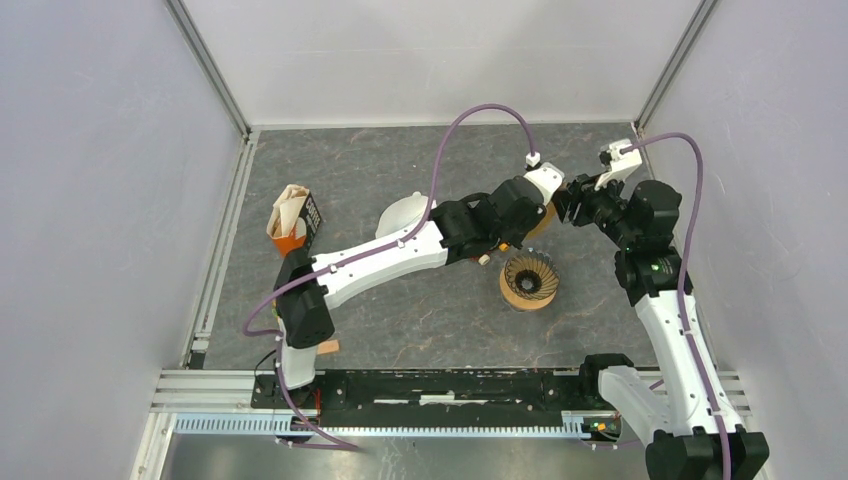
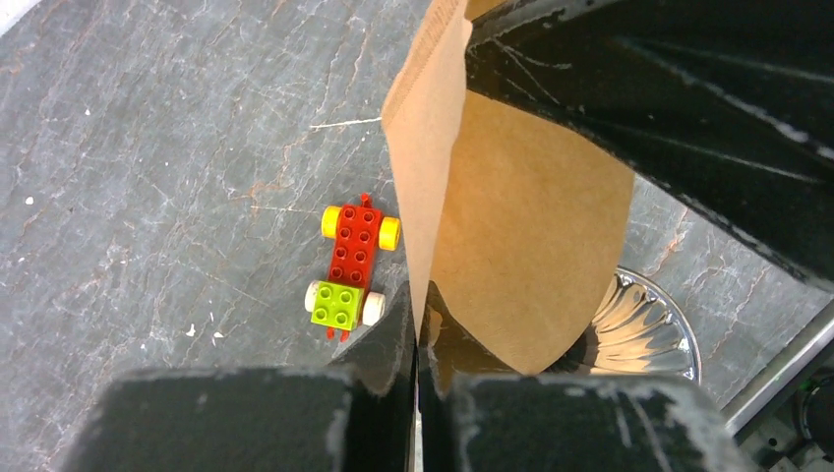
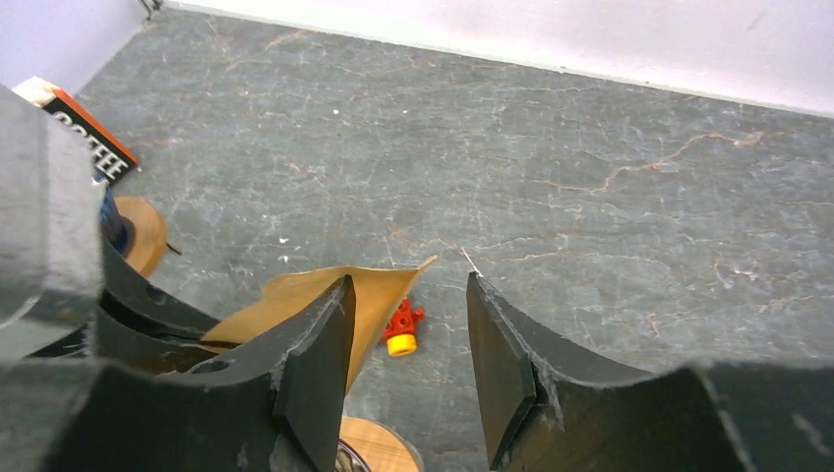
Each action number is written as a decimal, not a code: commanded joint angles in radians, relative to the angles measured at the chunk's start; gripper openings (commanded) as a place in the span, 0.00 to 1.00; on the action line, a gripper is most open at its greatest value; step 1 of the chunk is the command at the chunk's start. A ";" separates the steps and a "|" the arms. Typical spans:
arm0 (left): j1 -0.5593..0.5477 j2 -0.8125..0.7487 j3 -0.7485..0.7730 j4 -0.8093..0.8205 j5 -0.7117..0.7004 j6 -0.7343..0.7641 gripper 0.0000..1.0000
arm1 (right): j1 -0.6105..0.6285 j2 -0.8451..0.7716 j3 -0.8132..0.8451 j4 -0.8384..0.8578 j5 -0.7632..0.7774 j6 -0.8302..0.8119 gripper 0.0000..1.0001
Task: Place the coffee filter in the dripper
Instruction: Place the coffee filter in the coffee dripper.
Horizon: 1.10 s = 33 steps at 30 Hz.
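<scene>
The brown paper coffee filter [image 2: 511, 226] hangs pinched at its edge in my left gripper [image 2: 418, 320], which is shut on it above the table. In the top view the coffee filter [image 1: 545, 222] shows between the two wrists, just up and right of the dripper [image 1: 530, 280], a ribbed glass cone on a wooden ring. The dripper's rim [image 2: 654, 334] shows below the paper. My right gripper [image 3: 408, 287] stands open, nothing between its fingers; the coffee filter [image 3: 384, 293] lies just beyond its left finger [image 3: 315, 364].
A small red, green and yellow toy brick car [image 2: 352, 265] lies on the table under the filter. A box of filters [image 1: 293, 220] stands at the left, with a white rounded object [image 1: 405, 215] near it. Walls enclose the grey table [image 1: 400, 330].
</scene>
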 commanded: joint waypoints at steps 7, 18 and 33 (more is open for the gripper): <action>-0.031 -0.088 -0.041 0.086 0.028 0.151 0.02 | -0.002 -0.001 0.037 -0.081 -0.045 -0.196 0.52; -0.067 -0.116 -0.084 0.110 0.007 0.226 0.02 | -0.001 -0.055 0.035 -0.082 -0.116 -0.331 0.51; -0.068 -0.151 -0.126 0.124 0.022 0.218 0.02 | -0.002 -0.069 0.014 -0.081 -0.181 -0.377 0.14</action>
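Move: The left hand already holds the brown coffee filter; the coffee dripper on its wooden stand lies about 8 cm back from it, level sideways and some 12 cm lower. The toy car is roughly 7 cm left, 2 cm ahead and 22 cm below, and the blue dripper some 24 cm left, 1 cm ahead and 14 cm below. From the open right hand, the filter's middle is about 4 cm left, 4 cm back and 4 cm down. Backwards towards the dripper and slightly up, the left hand carries the pinched filter about 3 cm, turning some 10 degrees clockwise. The right hand first dips about 2 cm, then draws back about 2.5 cm in all while regaining part of that height, rolling left side down and turning counter-clockwise; its half-open fingers close to nearly shut around the filter's free edge. ##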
